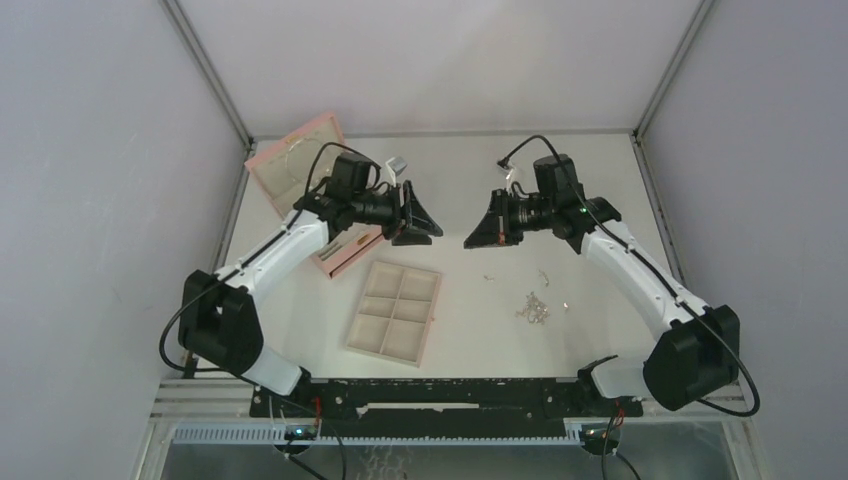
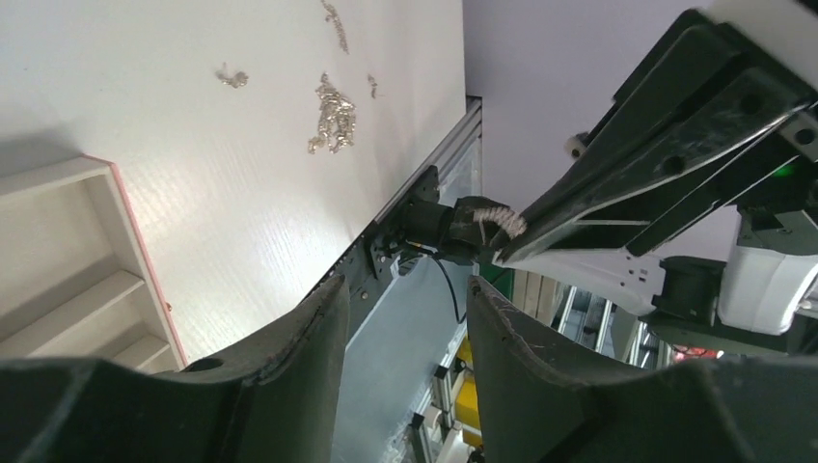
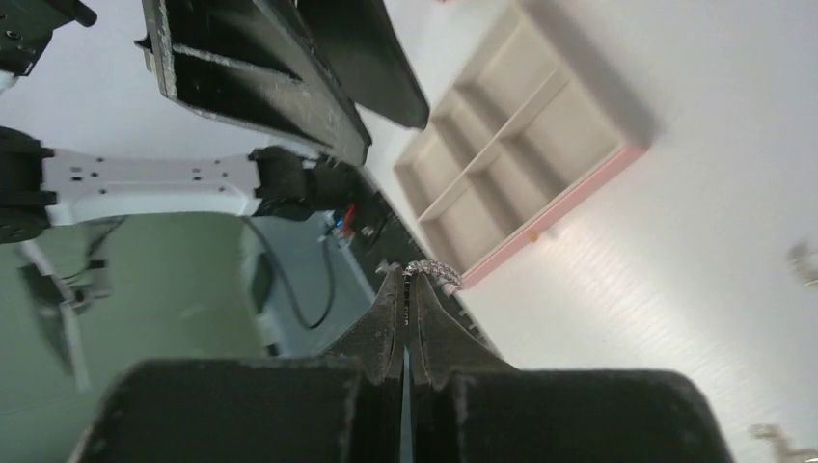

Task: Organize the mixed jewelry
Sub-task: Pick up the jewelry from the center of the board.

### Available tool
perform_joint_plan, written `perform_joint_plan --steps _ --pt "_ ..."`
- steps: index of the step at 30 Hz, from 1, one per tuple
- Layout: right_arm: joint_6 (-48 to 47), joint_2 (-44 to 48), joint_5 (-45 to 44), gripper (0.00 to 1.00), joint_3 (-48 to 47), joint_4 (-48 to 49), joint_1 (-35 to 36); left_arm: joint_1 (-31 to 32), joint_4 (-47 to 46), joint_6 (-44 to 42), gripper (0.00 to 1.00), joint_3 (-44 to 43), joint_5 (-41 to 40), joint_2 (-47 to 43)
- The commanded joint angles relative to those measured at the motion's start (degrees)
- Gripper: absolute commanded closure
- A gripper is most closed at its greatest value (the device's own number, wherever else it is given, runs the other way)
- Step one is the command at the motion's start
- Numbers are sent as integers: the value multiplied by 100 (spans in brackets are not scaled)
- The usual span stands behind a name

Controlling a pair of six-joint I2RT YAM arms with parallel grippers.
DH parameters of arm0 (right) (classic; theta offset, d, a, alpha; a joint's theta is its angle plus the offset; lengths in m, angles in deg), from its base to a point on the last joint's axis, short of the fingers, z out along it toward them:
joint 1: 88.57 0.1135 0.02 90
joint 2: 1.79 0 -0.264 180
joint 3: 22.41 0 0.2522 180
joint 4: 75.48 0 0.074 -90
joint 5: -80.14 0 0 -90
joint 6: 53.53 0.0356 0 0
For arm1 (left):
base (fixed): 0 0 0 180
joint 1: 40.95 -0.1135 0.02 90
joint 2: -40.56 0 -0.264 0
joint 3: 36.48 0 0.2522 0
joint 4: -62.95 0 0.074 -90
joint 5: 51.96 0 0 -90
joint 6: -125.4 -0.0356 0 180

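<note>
The mixed jewelry lies as a small silver heap on the white table, right of centre, also in the left wrist view. A few stray pieces lie around it. My right gripper hovers over mid-table, shut on a small sparkling silver ring that sticks out at its tip. My left gripper faces it a short way apart, open and empty. The ring shows just beyond the left fingers.
A beige six-compartment tray with a pink edge lies in front of the left gripper, also seen in the right wrist view. An open pink box sits at the back left under the left arm. Grey walls enclose the table.
</note>
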Motion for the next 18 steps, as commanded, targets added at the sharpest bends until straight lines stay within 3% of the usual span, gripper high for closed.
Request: perform_joint_plan --steps 1,7,13,18 --pt "871 17 787 100 -147 -450 68 -39 144 53 47 -166 -181 57" --pt "905 -326 1007 100 -431 -1605 -5 -30 472 350 47 -286 -186 291" --pt "1619 -479 1292 100 -432 -1386 142 46 6 721 47 -173 42 288" --pt "1916 -596 1755 100 -432 -1065 166 87 -1196 -705 47 229 -96 -425"
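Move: The right fingers hold a short chain. From them the tray's middle lies about 15 cm left, 3 cm back and roughly 19 cm below. The half-open left gripper is level with them, 6 cm left and 2 cm ahead. On the board some 20 cm below, a small earring lies 5 cm ahead and 6 cm right, the jewelry heap 2 cm back and 15 cm right. From the left hand, the chain is 6 cm right, 2 cm back, about level. Keeping the chain pinched in its shut fingertips, the right hand draws back about 5 cm, away from the left gripper and high over the board, edging slightly left late on, while it rolls some 30 degrees about its fingers' length, top tipping forward. The left hand, empty and half open, sinks about 2.5 cm, then starts back up. ##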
